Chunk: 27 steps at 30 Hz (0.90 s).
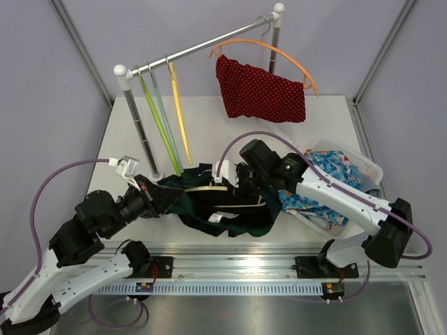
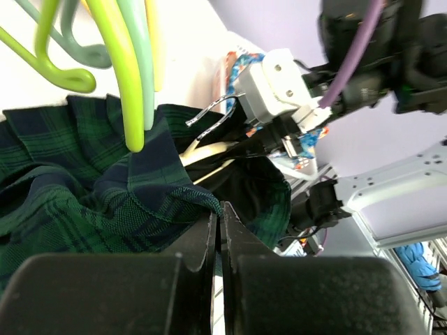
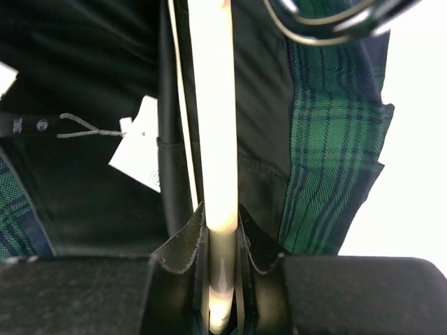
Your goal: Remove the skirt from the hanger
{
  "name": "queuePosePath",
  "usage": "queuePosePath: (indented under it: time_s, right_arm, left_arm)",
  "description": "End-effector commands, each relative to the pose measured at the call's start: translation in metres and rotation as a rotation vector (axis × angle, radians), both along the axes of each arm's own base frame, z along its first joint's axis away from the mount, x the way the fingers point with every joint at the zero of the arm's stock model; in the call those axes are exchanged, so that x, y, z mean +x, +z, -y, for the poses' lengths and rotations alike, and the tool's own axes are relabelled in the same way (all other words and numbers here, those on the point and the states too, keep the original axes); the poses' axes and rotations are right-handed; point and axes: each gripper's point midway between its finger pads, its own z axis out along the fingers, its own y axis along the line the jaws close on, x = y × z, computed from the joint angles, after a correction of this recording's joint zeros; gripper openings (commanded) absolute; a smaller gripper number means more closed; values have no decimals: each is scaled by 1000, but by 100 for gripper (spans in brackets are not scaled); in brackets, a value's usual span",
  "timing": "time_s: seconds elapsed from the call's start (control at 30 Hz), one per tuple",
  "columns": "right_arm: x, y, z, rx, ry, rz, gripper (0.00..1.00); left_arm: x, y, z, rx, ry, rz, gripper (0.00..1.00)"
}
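A dark green plaid skirt is held up bunched above the table in front of the rack, still around a cream hanger. My left gripper is at the skirt's left end, and its fingertips are shut on a fold of the hem. My right gripper comes in from the right. It is shut on the hanger's cream bar, which runs straight up between its fingers. Black lining and a white label lie beside the bar, with plaid cloth to the right of it.
A clothes rack stands behind. It carries green and yellow empty hangers and a red dotted garment on an orange hanger. A clear bin of blue patterned clothes sits at the right, under the right arm.
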Motion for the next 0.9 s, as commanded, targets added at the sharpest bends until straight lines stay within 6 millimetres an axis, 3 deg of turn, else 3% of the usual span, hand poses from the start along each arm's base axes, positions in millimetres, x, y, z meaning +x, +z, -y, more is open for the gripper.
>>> queuePosePath:
  time_s: [0.0, 0.07, 0.1, 0.17, 0.23, 0.3, 0.33, 0.43, 0.47, 0.6, 0.73, 0.87]
  right_arm:
    - [-7, 26, 2, 49, 49, 54, 0]
    - [-7, 60, 0, 160, 33, 94, 0]
    - [-3, 67, 0, 168, 20, 113, 0]
    - [5, 48, 1, 90, 1, 103, 0]
    - [0, 27, 7, 20, 15, 51, 0]
    - [-2, 25, 7, 50, 26, 70, 0]
    - [-3, 44, 12, 104, 17, 120, 0]
    - [-8, 75, 25, 194, 33, 180, 0]
    - [-11, 77, 29, 203, 53, 176, 0]
    - [-21, 48, 52, 123, 71, 155, 0]
    - [-41, 60, 72, 200, 112, 118, 0]
    - [-26, 48, 88, 175, 15, 140, 0]
  left_arm:
    - [-21, 95, -14, -213, -45, 201, 0]
    - [-19, 93, -18, -194, -28, 199, 0]
    - [-17, 89, -17, -185, -22, 190, 0]
    - [-16, 87, -12, -185, -32, 183, 0]
    - [-14, 88, -4, -171, -56, 179, 0]
    - [-14, 88, -3, -147, -61, 171, 0]
    - [-13, 93, -3, -139, -58, 180, 0]
    - [-15, 96, -14, -129, -30, 195, 0]
    - [-14, 96, -16, -123, -21, 194, 0]
    - [-10, 85, -40, -63, 71, 184, 0]
    - [-4, 73, -82, -33, 246, 174, 0]
    - [-10, 77, -114, -65, 342, 190, 0]
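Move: The left hand keeps the edge of the dark green skirt pinched, and the cream hanger's middle lies about 10 cm to its right, 5 ahead and 8 below. The green hanger on the rack hangs some 15 cm ahead of the left hand and 2 cm left, about 10 cm higher. The right hand still grips the cream hanger; the bunched skirt's middle is about 3 cm to its left, 4 back and 8 below, while the basket stands roughly 33 cm right, 8 ahead and 15 lower. Upward first, both hands rise about 4 cm together, then draw apart. The left hand keeps its pinch on the skirt's edge and goes some 6 cm left, ending slightly lower and turning a little counter-clockwise; the right, fingers still shut on the cream hanger, pulls about 6 cm right and climbs farther, easing back and tilting roughly 15 degrees, its left side rising. ##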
